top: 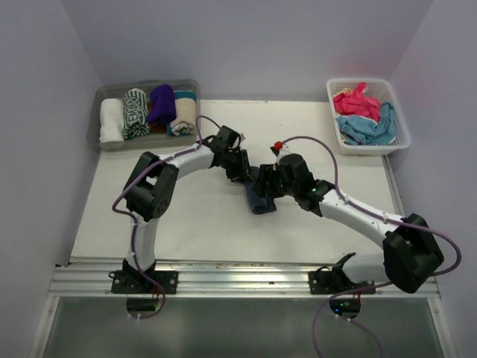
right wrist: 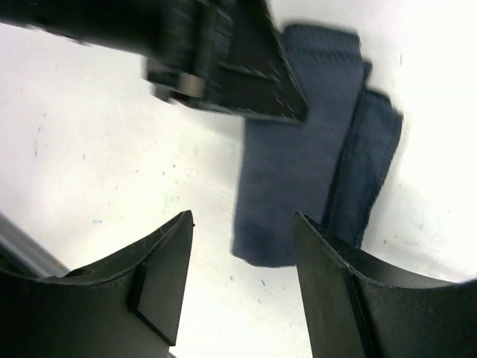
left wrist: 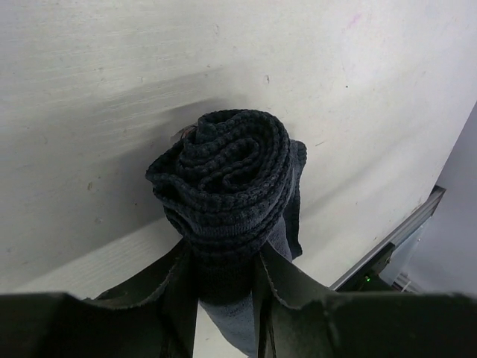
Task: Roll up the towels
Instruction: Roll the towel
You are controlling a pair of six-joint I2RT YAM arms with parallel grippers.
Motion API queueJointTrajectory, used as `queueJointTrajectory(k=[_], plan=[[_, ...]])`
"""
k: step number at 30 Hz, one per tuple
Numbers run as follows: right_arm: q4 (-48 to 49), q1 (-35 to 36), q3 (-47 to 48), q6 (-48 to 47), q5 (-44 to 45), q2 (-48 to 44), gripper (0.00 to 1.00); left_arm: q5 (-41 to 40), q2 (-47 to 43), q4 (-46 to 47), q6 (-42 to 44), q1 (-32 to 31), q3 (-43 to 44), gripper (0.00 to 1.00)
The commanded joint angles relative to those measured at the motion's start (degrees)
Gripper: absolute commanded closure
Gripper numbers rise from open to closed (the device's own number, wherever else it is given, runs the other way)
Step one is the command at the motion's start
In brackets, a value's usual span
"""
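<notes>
A dark navy towel (top: 261,200) lies rolled at the middle of the table. In the left wrist view its spiral end (left wrist: 223,175) faces the camera, and my left gripper (left wrist: 227,250) is shut on the roll, one jaw pressing each side. A loose flap hangs down between the jaws. My right gripper (right wrist: 244,220) stands open well above the table, nothing between its fingers, with the navy towel (right wrist: 298,179) lying beyond its tips. The left gripper's fingers (right wrist: 246,82) show at the top of that view. From above, both grippers (top: 242,170) (top: 267,185) meet over the towel.
A clear plastic tub (top: 100,138) at the back left holds several rolled towels: white, green-patterned, purple, cream-and-teal. A white lattice basket (top: 402,119) at the back right holds loose pink (top: 356,101) and light blue (top: 369,130) towels. A metal rail (top: 238,277) runs along the near edge.
</notes>
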Motion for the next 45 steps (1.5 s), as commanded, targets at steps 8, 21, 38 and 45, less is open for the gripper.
queueJointTrajectory(k=[8,21,38,45], plan=[[-22.0,21.6,17.7,-14.3,41.1,7.5,0.41,-5.7,-4.1,-3.8,-4.4,-0.4,-0.7,0.69],[-19.2,27.5,22.6,-18.0,50.0,23.8,0.59,-5.6,-4.7,-4.0,-5.2,-0.4,-1.0,0.68],[-1.3,12.4,6.8,-8.2,14.4,8.2,1.0,-8.6,-12.9,-6.4,-3.3,2.7,-1.7,0.14],[13.5,8.3,-0.2,3.1,1.0,7.9,1.0,-6.6,-14.3,-5.9,-1.5,3.0,-4.2,0.14]])
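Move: The navy towel roll runs lengthwise away from the robot, its middle about 3 cm ahead of the right hand, 4 cm to its left and 6 cm below. The near end to be pinched is some 2 cm back, 4 cm left and 6 cm down; the loose flap beside it lies about 2 cm back, directly below by 7 cm. The left hand already grips the far part, with the roll's middle some 4 cm back and 3 cm right. Keep the left grip on the roll's far part while the right hand arcs up and left about 5 cm, then comes down nearly 10 cm, swinging its fingers steeply downward to pinch the near end. Then open the left gripper and lift it clear, up and left, as the right hand keeps its pinch and tips back some 40 degrees, first forward, right and slightly up, then back and left, to turn the roll. ##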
